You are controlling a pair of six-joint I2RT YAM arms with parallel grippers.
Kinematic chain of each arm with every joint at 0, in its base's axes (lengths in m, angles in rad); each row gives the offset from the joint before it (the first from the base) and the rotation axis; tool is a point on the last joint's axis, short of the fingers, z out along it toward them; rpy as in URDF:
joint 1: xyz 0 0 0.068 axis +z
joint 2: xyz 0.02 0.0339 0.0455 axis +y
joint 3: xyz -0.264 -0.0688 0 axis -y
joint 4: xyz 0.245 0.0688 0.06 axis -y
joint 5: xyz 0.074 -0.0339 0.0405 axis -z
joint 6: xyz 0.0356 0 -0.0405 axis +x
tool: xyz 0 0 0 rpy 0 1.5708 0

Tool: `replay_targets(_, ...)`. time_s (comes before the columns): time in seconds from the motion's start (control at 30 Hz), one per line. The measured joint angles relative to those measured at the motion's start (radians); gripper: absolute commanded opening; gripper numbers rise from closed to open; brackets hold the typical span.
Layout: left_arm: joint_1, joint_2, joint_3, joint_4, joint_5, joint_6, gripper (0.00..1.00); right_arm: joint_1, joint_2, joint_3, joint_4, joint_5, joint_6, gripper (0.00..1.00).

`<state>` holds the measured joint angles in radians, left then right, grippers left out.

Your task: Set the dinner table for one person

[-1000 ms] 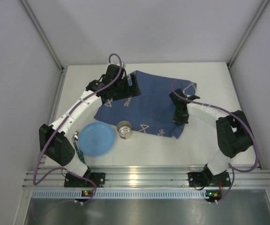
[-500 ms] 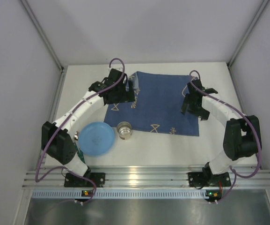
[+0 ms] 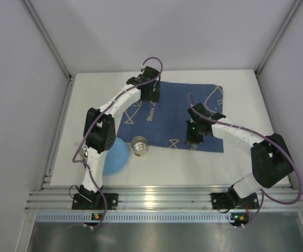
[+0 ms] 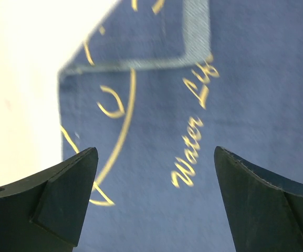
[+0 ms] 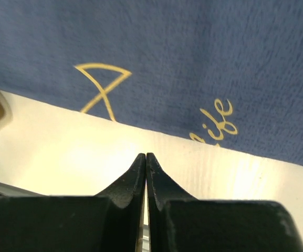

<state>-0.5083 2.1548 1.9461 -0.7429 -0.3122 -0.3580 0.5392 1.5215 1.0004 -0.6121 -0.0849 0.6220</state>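
A dark blue cloth mat (image 3: 175, 113) with gold fish drawings lies mostly flat on the white dinner table (image 3: 235, 157). My left gripper (image 3: 152, 96) hovers over the mat's far left corner. In the left wrist view its jaws (image 4: 156, 173) stand wide open with only the mat (image 4: 235, 94) between them. My right gripper (image 3: 194, 136) is over the mat's near edge. In the right wrist view it (image 5: 146, 156) is shut and holds nothing, with its tip over bare table (image 5: 77, 152) just short of the mat (image 5: 193, 47).
A metal cup (image 3: 139, 145) stands at the mat's near left corner. A light blue plate (image 3: 118, 156) lies left of it, partly hidden under my left arm (image 3: 101, 131). Grey walls enclose the table, and a metal rail (image 3: 162, 198) runs along the near edge.
The mat went from crumpled to mostly flat. My left gripper came down over the mat's far left corner. My right gripper let go of the mat, moved to its near edge and shut.
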Motion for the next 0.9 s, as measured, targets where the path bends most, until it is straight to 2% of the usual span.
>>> replay_targets(0.23, 0.002, 0.145, 0.154, -0.002, -0.148, 0.16, 0.95, 0.002, -0.026, -0.107, -0.005, -0.021, -0.002, 0.0)
replay_targets(0.47, 0.007, 0.191, 0.173, 0.001, -0.116, 0.145, 0.95, 0.002, -0.025, -0.117, -0.004, -0.023, -0.024, 0.0)
replay_targets(0.67, 0.022, 0.229, 0.18, 0.021, -0.01, 0.071, 0.93, 0.002, 0.032, -0.116, -0.003, -0.023, -0.047, 0.0)
replay_targets(0.9, 0.037, 0.385, 0.367, 0.019, 0.039, 0.027, 0.94, 0.002, 0.043, -0.116, 0.0, -0.021, -0.054, 0.0)
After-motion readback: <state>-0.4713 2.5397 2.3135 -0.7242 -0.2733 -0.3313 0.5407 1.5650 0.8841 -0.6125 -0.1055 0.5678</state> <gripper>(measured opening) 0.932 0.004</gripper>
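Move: The folded-over corner of the placemat, its tip with the pale hem, lies about 9 cm ahead of the open left hand, 3 cm to its right and 10 cm below; the "Water Lib" lettering is just short of it, some 3 cm ahead of this hand and 1 cm right, and the metal cup stands roughly 21 cm back and 6 cm left. From the shut right hand, the mat's near edge is about 3 cm back, 1 cm right and 6 cm below, the cup some 24 cm left and 2 cm back. The mat's turned-over corner is approached by the left hand, fingers kept wide open: forward about 4 cm with a brief roll that is then undone, next down and a little right, and on forward, dropping some 7 cm in all. Meanwhile the mat's near edge has the shut right hand brought down and back about 5 cm, its fingertips tipping slightly back towards the base; touch can't be made out for either hand. ##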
